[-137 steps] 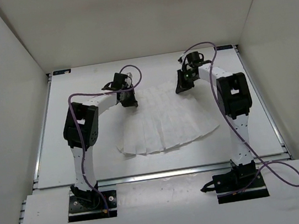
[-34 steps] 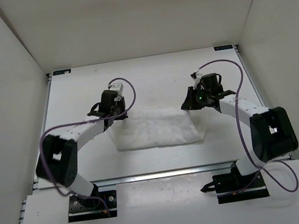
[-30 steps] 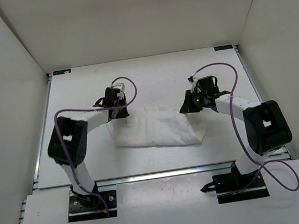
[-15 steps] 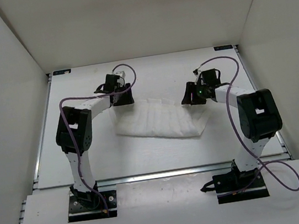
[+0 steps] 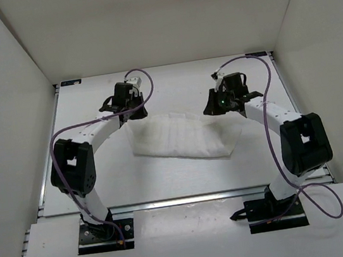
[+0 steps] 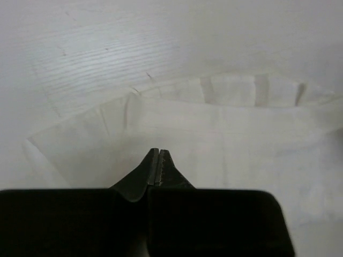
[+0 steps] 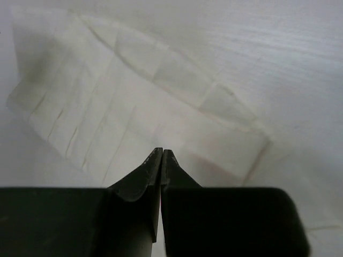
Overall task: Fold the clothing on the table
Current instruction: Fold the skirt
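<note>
The clothing [image 5: 186, 139] is a white pleated garment, folded over into a slanting band on the table [image 5: 101, 170]. My left gripper [image 5: 136, 113] hovers at the band's far left corner, and my right gripper [image 5: 212, 107] at its far right corner. In the left wrist view the left gripper [image 6: 159, 151] is shut with nothing between its fingers, above the clothing [image 6: 225, 128]. Likewise the right gripper [image 7: 162, 151] is shut and empty in the right wrist view, over the pleated clothing [image 7: 134, 107].
White walls [image 5: 13, 93] close in the table on the left, right and far sides. A metal rail [image 5: 188, 198] runs along the near edge, in front of both arm bases. Purple cables loop off each arm.
The clothing, spread as a fan earlier, now lies folded over. In the last second both grippers let go of it, drew back toward the far side and shut again.
</note>
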Action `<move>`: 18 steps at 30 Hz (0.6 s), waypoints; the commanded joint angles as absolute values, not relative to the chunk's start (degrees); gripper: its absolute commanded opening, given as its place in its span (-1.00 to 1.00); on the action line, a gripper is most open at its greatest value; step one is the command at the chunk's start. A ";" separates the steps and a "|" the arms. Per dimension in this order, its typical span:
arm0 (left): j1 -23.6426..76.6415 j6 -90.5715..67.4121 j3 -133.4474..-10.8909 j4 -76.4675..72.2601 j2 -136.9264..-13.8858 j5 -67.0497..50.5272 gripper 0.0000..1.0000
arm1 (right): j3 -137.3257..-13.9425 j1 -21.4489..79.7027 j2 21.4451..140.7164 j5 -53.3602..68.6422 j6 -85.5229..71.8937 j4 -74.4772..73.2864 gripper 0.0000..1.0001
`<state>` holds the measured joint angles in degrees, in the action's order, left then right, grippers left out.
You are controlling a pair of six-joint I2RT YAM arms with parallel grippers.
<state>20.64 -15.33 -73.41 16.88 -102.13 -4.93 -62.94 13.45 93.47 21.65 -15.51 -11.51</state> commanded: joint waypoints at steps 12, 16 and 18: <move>23.91 -21.45 -52.30 10.11 -95.45 -7.91 -1.00 | -51.23 18.37 95.97 22.33 -18.38 -13.35 -1.00; 23.29 -23.03 -50.37 9.41 -94.75 -7.38 -1.00 | -55.36 16.44 100.10 20.75 -16.35 -15.11 -1.00; 23.12 -23.38 -50.27 9.23 -95.18 -7.13 -1.00 | -57.55 15.12 102.11 21.35 -15.47 -15.03 -1.00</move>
<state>23.68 -22.06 -51.13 10.57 -97.08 -7.99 -53.95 17.12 99.35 23.57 -18.04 -14.83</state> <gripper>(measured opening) 0.023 0.005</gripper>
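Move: The folded skirt lies flat below both hands, nearer the bases, its middle about 8 cm back and 12 cm right of the left hand, 9 cm down. From the right hand the middle is some 5 cm back, 11 cm left and 10 cm below. The skirt's near left corner is 13 cm back and 4 cm left of the left hand; its near right corner is 16 cm back and 5 cm right of the right hand. Both hands set their shut fingertips on the folded skirt near its near edge, the left on the left part and the right on the right. Each draws back roughly 10 cm and sinks about as far, fingers tipping steeper, the right by some 20 degrees. The left then stays; the right, still down on the cloth, slides about 2 cm forward. ##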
